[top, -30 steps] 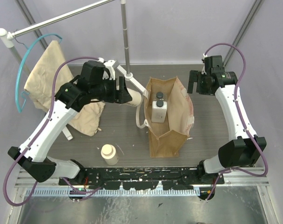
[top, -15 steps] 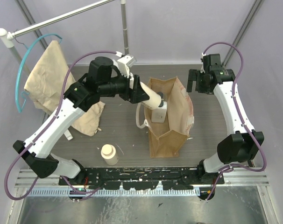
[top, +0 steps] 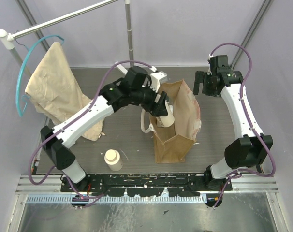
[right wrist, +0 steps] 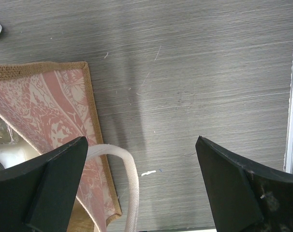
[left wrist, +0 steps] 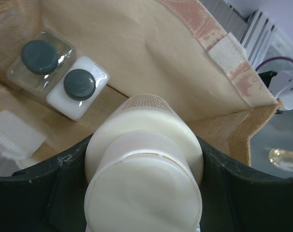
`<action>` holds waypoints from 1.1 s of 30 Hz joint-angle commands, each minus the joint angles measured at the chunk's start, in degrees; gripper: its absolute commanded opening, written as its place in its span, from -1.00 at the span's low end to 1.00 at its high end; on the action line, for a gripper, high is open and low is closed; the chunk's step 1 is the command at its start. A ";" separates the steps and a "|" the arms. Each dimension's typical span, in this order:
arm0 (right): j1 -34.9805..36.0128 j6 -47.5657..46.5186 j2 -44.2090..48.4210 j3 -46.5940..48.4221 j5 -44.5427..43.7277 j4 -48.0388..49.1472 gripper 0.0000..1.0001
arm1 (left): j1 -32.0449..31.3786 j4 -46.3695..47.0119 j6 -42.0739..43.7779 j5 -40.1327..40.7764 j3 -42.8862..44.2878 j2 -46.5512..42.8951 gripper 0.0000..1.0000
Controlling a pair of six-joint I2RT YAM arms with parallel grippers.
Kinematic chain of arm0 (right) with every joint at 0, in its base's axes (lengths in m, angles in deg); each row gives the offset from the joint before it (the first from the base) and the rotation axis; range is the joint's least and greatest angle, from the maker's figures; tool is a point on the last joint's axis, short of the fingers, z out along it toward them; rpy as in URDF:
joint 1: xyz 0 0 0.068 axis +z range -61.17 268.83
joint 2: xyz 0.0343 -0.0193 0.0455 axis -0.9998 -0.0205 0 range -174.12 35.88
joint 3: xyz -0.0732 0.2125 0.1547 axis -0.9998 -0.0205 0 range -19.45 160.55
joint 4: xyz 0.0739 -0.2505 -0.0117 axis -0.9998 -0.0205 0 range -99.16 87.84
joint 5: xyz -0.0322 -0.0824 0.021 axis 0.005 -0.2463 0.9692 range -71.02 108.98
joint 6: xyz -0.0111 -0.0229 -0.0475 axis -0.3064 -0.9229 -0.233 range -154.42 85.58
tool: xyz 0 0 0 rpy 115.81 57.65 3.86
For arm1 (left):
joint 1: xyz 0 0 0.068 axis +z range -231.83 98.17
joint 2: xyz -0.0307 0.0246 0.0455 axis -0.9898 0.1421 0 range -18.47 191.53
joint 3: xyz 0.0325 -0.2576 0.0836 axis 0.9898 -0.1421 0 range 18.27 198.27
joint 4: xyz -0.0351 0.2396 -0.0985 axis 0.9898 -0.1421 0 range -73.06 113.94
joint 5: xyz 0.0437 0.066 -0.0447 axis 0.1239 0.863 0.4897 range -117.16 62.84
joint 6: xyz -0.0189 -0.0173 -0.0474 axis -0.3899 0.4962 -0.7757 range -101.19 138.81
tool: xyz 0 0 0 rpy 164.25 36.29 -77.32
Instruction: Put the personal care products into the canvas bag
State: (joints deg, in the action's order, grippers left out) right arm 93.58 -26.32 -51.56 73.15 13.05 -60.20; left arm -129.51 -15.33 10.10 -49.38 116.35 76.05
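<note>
The tan canvas bag (top: 178,126) stands open mid-table. My left gripper (top: 161,107) is shut on a cream cylindrical bottle (top: 166,117), holding it inside the bag's mouth. In the left wrist view that bottle (left wrist: 144,164) fills the jaws, cap toward the camera. One clear and one white rectangular bottle with dark caps (left wrist: 79,87) (left wrist: 40,63) lie on the bag's floor below it. A second cream bottle (top: 112,159) stands on the table left of the bag. My right gripper (top: 202,85) is open and empty, right of the bag's far corner (right wrist: 64,140).
A pale beige cloth (top: 59,92) hangs from a teal hanger (top: 28,63) at far left and drapes onto the table. A metal pole (top: 129,34) stands behind the bag. The bag's white strap handles (top: 146,126) (right wrist: 129,183) hang off both sides.
My left arm has swung right and lowered the cream bottle from left of the bag into its mouth. The right arm has barely moved.
</note>
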 commanded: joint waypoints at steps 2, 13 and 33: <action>-0.02 0.65 -0.19 4.05 -1.67 -0.12 1.00 | -4.48 1.43 7.96 4.07 7.04 2.45 -1.00; -0.01 0.12 -0.71 3.73 -1.63 -0.26 1.00 | -13.76 -5.67 20.32 25.09 11.88 10.84 -1.00; -0.01 -0.68 -1.07 3.13 -1.28 -0.18 1.00 | -13.54 3.34 16.29 22.58 4.68 15.83 -1.00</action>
State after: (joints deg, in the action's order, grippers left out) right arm 93.58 -26.54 -52.89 74.85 12.08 -61.08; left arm -143.37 -19.59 27.96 -23.94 121.97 91.98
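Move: The left hand already holds the cream bottle over the bag mouth. The free near part of the bag floor lies about 6 cm to its right, 1 cm back and some 21 cm below. In the bag, the white bottle is roughly 6 cm ahead and 3 cm right, and the clear bottle 11 cm ahead and 3 cm right, both about 15 cm down. From the idle right hand, that floor spot is some 13 cm back and 10 cm left. Keeping its grip on the cream bottle, the left hand lowers it about 11 cm into the canvas bag, on the near side of the white bottle. It shifts some 4 cm right while first sinking, then goes almost straight down towards the bag floor. Meanwhile the wrist tips over by roughly 30 degrees so that fingers and bottle point more steeply downward. ##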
